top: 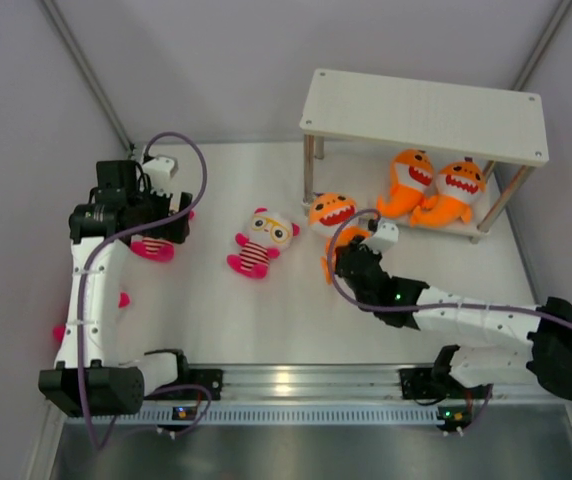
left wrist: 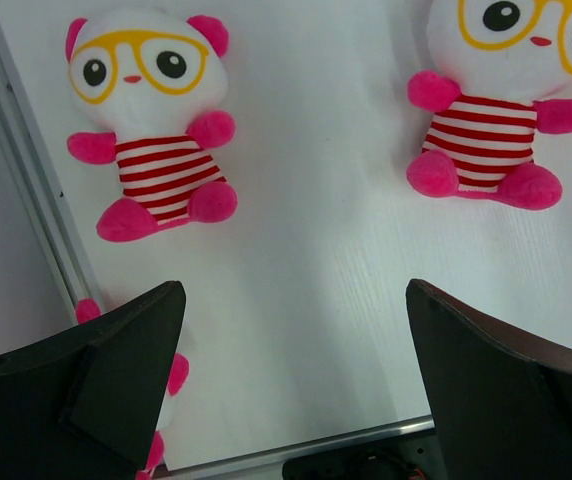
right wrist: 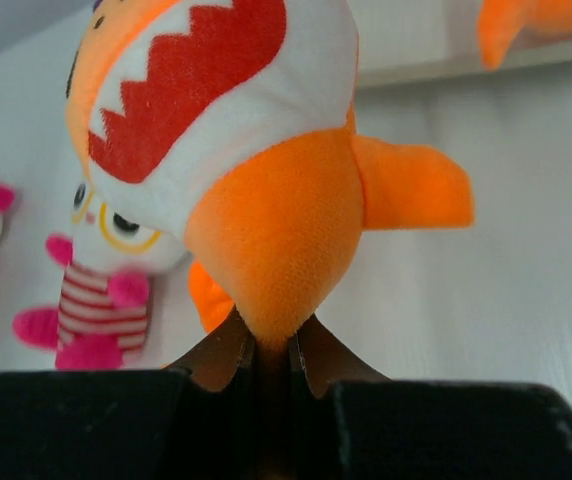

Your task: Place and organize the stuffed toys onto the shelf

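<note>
The shelf (top: 426, 115) stands at the back right, with two orange sharks (top: 409, 180) (top: 456, 190) on its lower board. Just in front of the shelf's front left leg is a third shark (top: 332, 213) (right wrist: 256, 170); my right gripper (top: 351, 255) (right wrist: 274, 345) is shut on its lower end. A white doll (top: 263, 240) (right wrist: 106, 270) lies in the middle of the table. At the far left my left gripper (top: 171, 228) (left wrist: 296, 340) hangs open and holds nothing. Two dolls (left wrist: 146, 130) (left wrist: 496, 100) lie beyond it. Another doll (left wrist: 171, 375) shows partly behind its left finger.
Pink parts of a doll (top: 153, 248) stick out below the left gripper, and more pink bits (top: 123, 298) show beside the left arm. A metal rail (left wrist: 26, 180) borders the table's left side. The shelf's top board is bare.
</note>
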Controlling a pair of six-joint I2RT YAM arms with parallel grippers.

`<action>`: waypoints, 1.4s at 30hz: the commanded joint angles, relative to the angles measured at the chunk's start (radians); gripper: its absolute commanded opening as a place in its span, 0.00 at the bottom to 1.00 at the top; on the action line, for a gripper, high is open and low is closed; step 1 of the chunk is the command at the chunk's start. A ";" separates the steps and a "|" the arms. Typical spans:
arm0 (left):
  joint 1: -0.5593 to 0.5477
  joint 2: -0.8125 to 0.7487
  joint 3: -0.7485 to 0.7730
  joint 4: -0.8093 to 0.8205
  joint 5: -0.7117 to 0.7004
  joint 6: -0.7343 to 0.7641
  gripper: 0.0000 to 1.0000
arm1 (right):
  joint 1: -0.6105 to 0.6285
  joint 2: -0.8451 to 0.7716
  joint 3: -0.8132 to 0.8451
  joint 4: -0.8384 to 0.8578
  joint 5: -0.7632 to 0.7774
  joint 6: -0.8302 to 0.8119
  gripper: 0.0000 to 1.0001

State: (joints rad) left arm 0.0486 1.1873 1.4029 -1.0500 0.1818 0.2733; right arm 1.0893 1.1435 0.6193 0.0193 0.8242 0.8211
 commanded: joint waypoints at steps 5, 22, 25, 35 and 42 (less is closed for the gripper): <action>-0.001 -0.040 -0.015 0.025 -0.045 -0.005 0.98 | -0.258 0.272 0.334 0.067 0.079 0.061 0.00; -0.003 -0.041 -0.045 0.025 -0.050 0.007 0.98 | -0.445 0.708 0.660 0.025 0.096 0.029 0.00; -0.003 -0.048 -0.048 0.025 -0.050 0.010 0.98 | -0.457 0.726 0.662 0.028 0.102 0.021 0.00; -0.003 -0.052 -0.061 0.024 -0.045 0.026 0.98 | -0.471 0.723 0.626 0.057 0.058 0.009 0.44; -0.003 -0.054 -0.090 0.024 -0.036 0.040 0.98 | -0.454 0.633 0.559 0.119 0.056 -0.049 0.70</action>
State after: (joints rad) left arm 0.0486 1.1534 1.3262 -1.0477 0.1375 0.2947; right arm 0.6323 1.8534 1.1885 0.0540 0.8707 0.8146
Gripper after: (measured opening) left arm 0.982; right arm 0.688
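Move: The shark toy is pinched by its narrow tail end in the right hand. Its place is the free left end of the lower shelf, about 23 cm ahead, 3 cm right and 5 cm below. The left shelf post is some 20 cm ahead and 9 cm left; the middle shark sits about 22 cm ahead, 17 cm right. A panda lies roughly 8 cm ahead, 20 cm left. From the left hand, the free place is some 27 cm ahead, 42 cm right, 15 cm lower. Forward in one quick reach of about 21 cm, the right hand carries the shark in under the top board between the left post and the middle shark, arching up slightly, then sinking to finish a few centimetres lower and about 5 cm further right. The wrist swings clockwise nearly 30 degrees on the way. With the hand all but still, the fingers open wide and let go. ##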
